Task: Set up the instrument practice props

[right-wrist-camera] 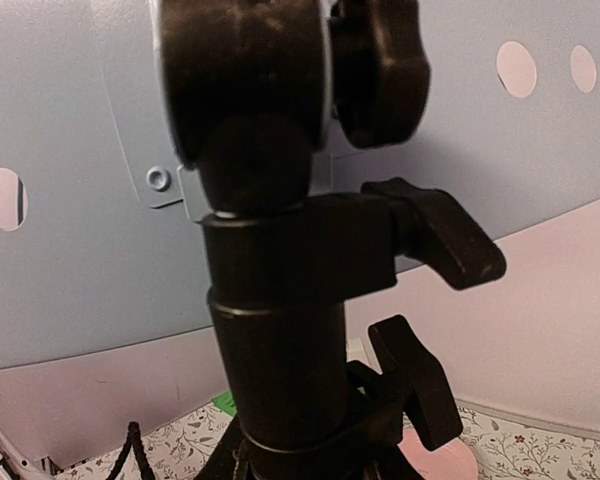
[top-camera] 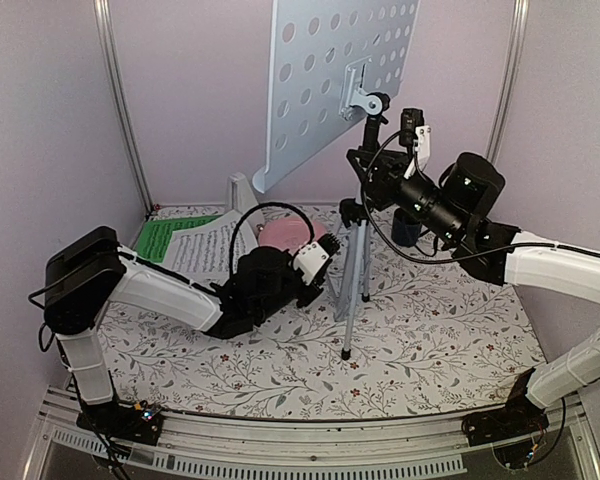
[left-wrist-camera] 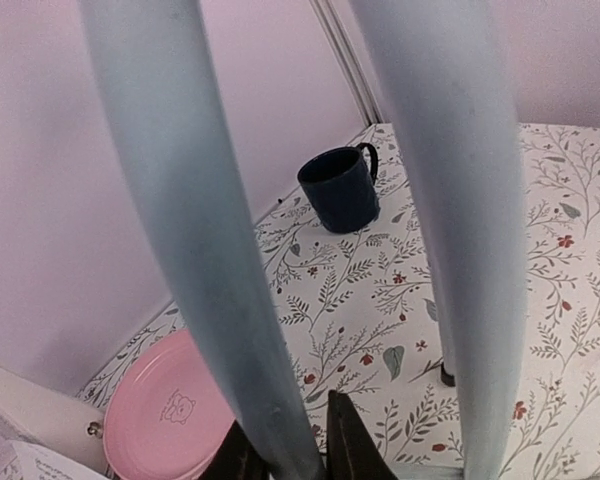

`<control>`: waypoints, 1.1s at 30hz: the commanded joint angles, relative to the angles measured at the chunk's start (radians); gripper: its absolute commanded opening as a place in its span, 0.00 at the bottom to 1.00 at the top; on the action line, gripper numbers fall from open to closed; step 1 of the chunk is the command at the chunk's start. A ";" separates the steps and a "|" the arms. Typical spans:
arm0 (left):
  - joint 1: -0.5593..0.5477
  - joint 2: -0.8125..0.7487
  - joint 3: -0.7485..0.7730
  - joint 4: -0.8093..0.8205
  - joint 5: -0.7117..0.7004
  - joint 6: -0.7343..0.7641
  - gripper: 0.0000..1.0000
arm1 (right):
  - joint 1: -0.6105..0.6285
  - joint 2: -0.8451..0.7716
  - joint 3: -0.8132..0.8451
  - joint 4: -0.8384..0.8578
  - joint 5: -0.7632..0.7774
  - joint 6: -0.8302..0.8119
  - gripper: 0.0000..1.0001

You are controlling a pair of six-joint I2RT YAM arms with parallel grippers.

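The music stand stands upright mid-table, its pale perforated desk high at the back on a silver tripod. My left gripper is low at the tripod; in the left wrist view a tripod leg runs between the jaws, and the gripper is shut on it. My right gripper clamps the black post just below the desk joint. The white sheet and green sheet lie flat at the back left. The white metronome stands by the back wall.
A pink plate lies just behind my left gripper, beside the tripod. A dark blue mug stands near the back wall, right of the stand. Pink walls close in the back and both sides. Three black clamp knobs stick out from the post.
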 commanded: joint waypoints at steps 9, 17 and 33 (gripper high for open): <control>0.065 0.000 -0.071 -0.069 0.117 0.271 0.04 | -0.036 -0.051 0.302 0.169 -0.027 0.003 0.00; 0.114 0.008 -0.116 -0.079 0.130 0.354 0.03 | -0.053 -0.025 0.382 0.090 -0.013 -0.008 0.00; 0.155 0.075 -0.186 -0.086 0.044 0.472 0.01 | -0.098 0.017 0.474 0.053 -0.065 -0.016 0.00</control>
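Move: My left fingers already pinch one leg of the stand's tripod; the leg collar is roughly 7 cm to their right, 4 cm ahead and 14 cm up. From that hand, the pink plate lies some 22 cm ahead, 9 cm left and 16 cm down, the mug about 28 ahead, 28 right and 12 down. My right hand already grips the pole, with the collar about 12 cm below and 2 cm left, level fore and aft. I keep my left pinch on the tripod leg and draw it out from the collar, about 5 cm left and 3 cm forward, first rising slightly, then dipping some 3 cm below the start, while that wrist rolls about 15 degrees, its left side rising. My right hand, still gripping the pole, lifts about 3 cm and carries the stand's top some 3 cm forward. ##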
